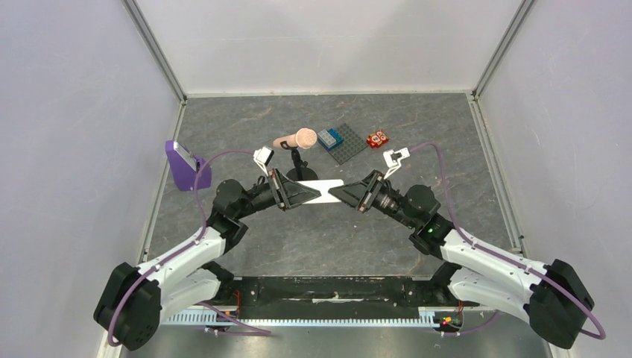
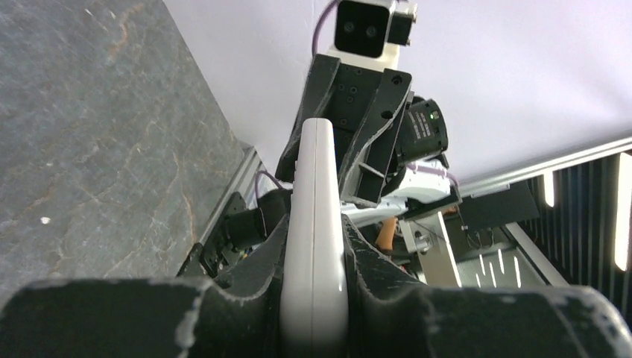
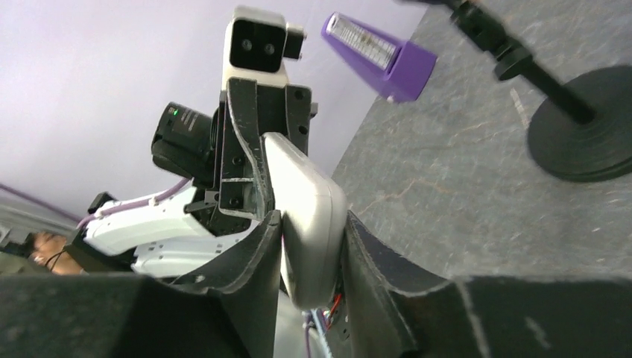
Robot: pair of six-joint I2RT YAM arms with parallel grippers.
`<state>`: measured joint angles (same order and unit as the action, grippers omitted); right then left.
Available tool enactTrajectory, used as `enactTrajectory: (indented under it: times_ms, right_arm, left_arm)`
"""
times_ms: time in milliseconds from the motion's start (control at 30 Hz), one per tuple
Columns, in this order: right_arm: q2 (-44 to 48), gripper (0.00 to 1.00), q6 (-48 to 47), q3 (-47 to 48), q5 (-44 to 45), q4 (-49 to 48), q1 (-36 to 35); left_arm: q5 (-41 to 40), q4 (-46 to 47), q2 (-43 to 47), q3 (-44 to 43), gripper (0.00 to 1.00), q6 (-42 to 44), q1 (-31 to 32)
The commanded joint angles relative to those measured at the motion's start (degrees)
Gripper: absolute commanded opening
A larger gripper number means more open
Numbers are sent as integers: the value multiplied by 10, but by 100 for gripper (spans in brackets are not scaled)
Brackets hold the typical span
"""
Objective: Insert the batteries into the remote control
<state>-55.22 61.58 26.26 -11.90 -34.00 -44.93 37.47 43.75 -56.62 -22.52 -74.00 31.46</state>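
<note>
The white remote control [image 1: 326, 189] hangs in the air over the middle of the table, held level between both arms. My left gripper [image 1: 309, 192] is shut on its left end; in the left wrist view the remote control [image 2: 317, 224] is seen edge-on, pinched between the black fingers [image 2: 380, 261]. My right gripper [image 1: 344, 192] is opening around the other end, and in the right wrist view the remote control [image 3: 309, 201] is in the gap between the two pads. The batteries are out of view.
A purple wedge [image 1: 182, 165] stands at the left wall. Behind the remote are a pink microphone [image 1: 298, 139] on a black round stand [image 1: 300, 175], a grey baseplate [image 1: 350, 148] with a blue brick [image 1: 332, 137], and a red block [image 1: 378, 138].
</note>
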Motion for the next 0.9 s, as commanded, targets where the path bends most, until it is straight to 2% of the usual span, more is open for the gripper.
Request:
enactTrajectory:
  times_ms: [0, 100, 133, 167, 267, 433, 600, 767, 867]
  right_arm:
    - [-20, 42, -24, 3, -74, 51, -55]
    - [18, 73, -52, 9, -41, 102, -50]
    - [34, 80, -61, 9, -32, 113, -46]
    - [51, 86, -69, 8, -24, 125, -42]
    - [103, 95, -99, 11, -12, 165, -22]
    - [151, 98, -143, 35, -15, 220, -4]
    - [155, 98, -202, 68, -50, 251, -3]
    - [83, 97, -319, 161, -169, 362, -2]
    - [47, 94, -376, 206, -202, 416, -2]
  left_arm:
    - [54, -12, 21, -33, 2, 12, 47]
    - [40, -137, 44, -60, 2, 92, 45]
    - [37, -168, 49, -69, 2, 118, 44]
    - [37, -200, 52, -77, 2, 136, 42]
    - [39, -258, 60, -95, 2, 181, 37]
    - [54, -270, 57, -100, 2, 198, 35]
    - [88, -282, 56, -113, 2, 228, 33]
    - [116, -377, 82, -149, 2, 328, 34]
    - [134, -417, 100, -162, 2, 376, 33]
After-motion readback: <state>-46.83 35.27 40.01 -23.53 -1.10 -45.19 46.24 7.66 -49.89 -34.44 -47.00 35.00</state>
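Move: The remote is in both grips: its middle lies about 2 cm to the right of the left hand's point, level with it in height and reach, and about 6 cm to the left of the right hand, also level. The black stand's round foot is on the table, some 22 cm lower, roughly 9 cm farther out and 4 cm left of the left hand. From the right hand that foot is about 9 cm ahead and 12 cm left. The remote's free end is let go by the right fingers, which spread from nearly shut to wide open while the left fingers keep their hold. Both hands draw back towards the base about 5 cm, fingers tipping down and swinging back some 15 degrees; the right dips 2 cm, shifts right, then rises and returns partway left, staying close to that end. ##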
